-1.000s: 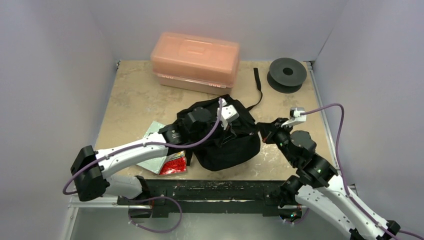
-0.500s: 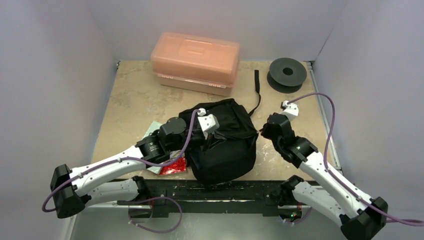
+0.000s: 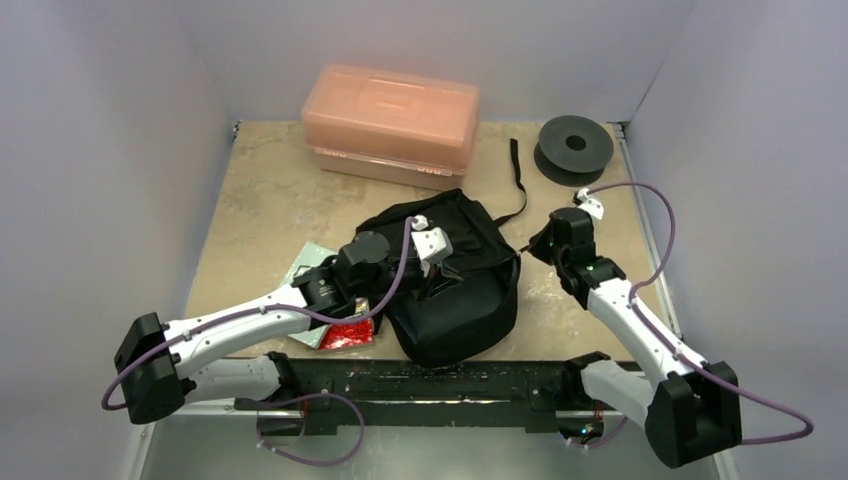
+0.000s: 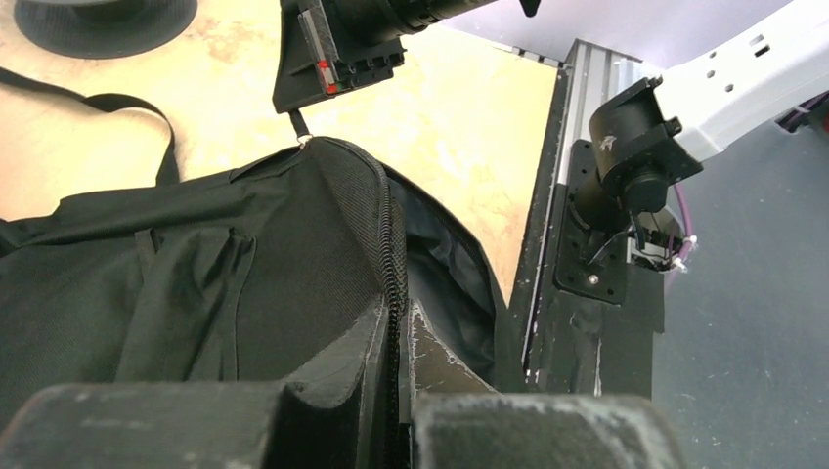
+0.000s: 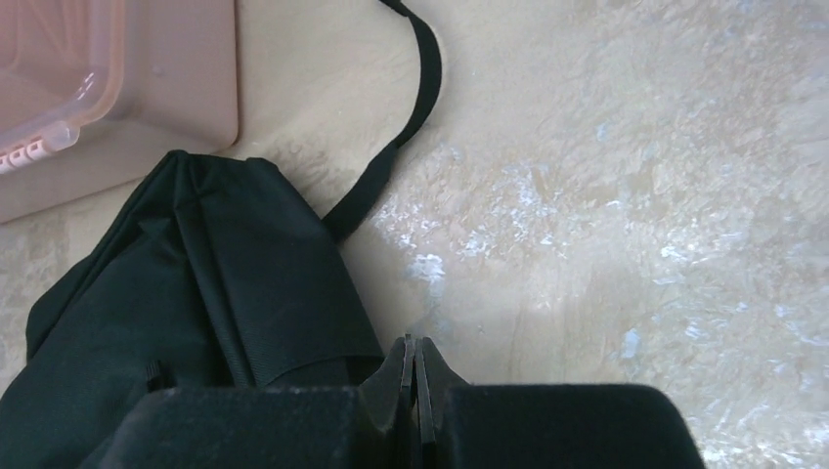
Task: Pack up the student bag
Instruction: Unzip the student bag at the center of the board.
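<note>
The student bag is a soft black backpack lying in the middle of the table. My left gripper reaches over it from the left. In the left wrist view that gripper is shut on the bag's zip edge, with the zip teeth running between the fingers. My right gripper sits at the bag's right side, jaws shut. From the left wrist its tips hold the thin zip pull above the slider. The right wrist view shows its closed tips beside the bag.
An orange-pink plastic box stands at the back and a black spool at the back right. A bag strap trails towards the back. Silver and red packets lie left of the bag. A black rail runs along the front edge.
The right gripper has moved back and to the right along the bag's edge as its arm stretched out. The left gripper has shifted slightly left and towards me, and the bag's top has changed shape.
</note>
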### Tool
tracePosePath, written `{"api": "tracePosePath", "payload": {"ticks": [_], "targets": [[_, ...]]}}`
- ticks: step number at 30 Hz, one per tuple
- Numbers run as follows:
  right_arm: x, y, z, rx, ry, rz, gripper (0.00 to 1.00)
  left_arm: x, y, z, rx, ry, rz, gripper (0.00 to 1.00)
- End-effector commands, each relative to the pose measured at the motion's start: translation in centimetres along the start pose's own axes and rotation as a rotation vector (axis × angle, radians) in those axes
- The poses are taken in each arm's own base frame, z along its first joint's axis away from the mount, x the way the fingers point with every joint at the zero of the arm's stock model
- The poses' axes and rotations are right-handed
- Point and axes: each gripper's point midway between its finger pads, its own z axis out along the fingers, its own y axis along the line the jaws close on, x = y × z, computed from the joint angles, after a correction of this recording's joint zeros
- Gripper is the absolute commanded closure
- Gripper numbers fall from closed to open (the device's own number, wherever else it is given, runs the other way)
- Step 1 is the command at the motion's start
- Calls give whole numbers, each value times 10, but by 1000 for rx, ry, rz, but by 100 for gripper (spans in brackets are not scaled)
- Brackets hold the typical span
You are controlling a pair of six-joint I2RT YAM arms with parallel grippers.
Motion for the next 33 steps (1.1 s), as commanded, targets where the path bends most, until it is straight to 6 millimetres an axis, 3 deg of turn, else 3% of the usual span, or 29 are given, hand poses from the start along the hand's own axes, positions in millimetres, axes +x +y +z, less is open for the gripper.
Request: {"api": "tracePosePath", "payload": {"ticks": [1, 5, 8, 11, 15, 18, 25, 30, 32, 33], "targets": [[-51, -24, -20, 76, -224, -17, 100, -84, -36, -4, 171, -251, 44, 100], [-68, -25, -65, 19, -324, 40, 100, -77, -35, 32, 212, -177, -16, 100], [-76, -41, -90, 46, -394, 97, 100, -79, -37, 64, 244, -114, -33, 100], [-70, -63, -100, 104, -431, 133, 100, -99, -37, 83, 265, -131, -22, 100], [-71, -65, -110, 70, -476, 147, 99, -117, -36, 95, 288, -115, 63, 100], [-74, -50, -109, -2, -473, 109, 76, -112, -37, 95, 349, -24, 131, 100], [-60, 17, -107, -314, -334, -143, 26, -89, -1, 71, 314, 94, 118, 100], [-48, 64, -129, -572, -237, -209, 26, -74, 20, 50, 244, 162, 64, 100], [-47, 70, -138, -620, -245, -341, 6, -70, 27, 42, 204, 183, 35, 100], [-47, 74, -144, -647, -241, -366, 3, -68, 28, 38, 193, 191, 21, 100]]}}
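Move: At the bag's far right corner, the right hand's shut fingers hold the zipper pull, roughly 15 cm ahead of the left hand, 16 to its right and 11 below. The left pinches the raised zipper edge, so that lies about 15 cm back from the right hand, 16 left and 11 up. From the right hand, the loose strap is some 20 cm ahead and 2 right, the black spool 25 ahead and 16 right, both about 10 lower. Keeping its pinch on the zipper edge, the left hand sweeps about 12 cm right while rising 5, then eases forward, left and down, yawing some 15 degrees clockwise. The right draws up, right and back by some 8–10 cm each way, fingers tipping up 20 degrees, then opens wide, free of the pull, and swings left towards the held edge, yawing counter-clockwise. ##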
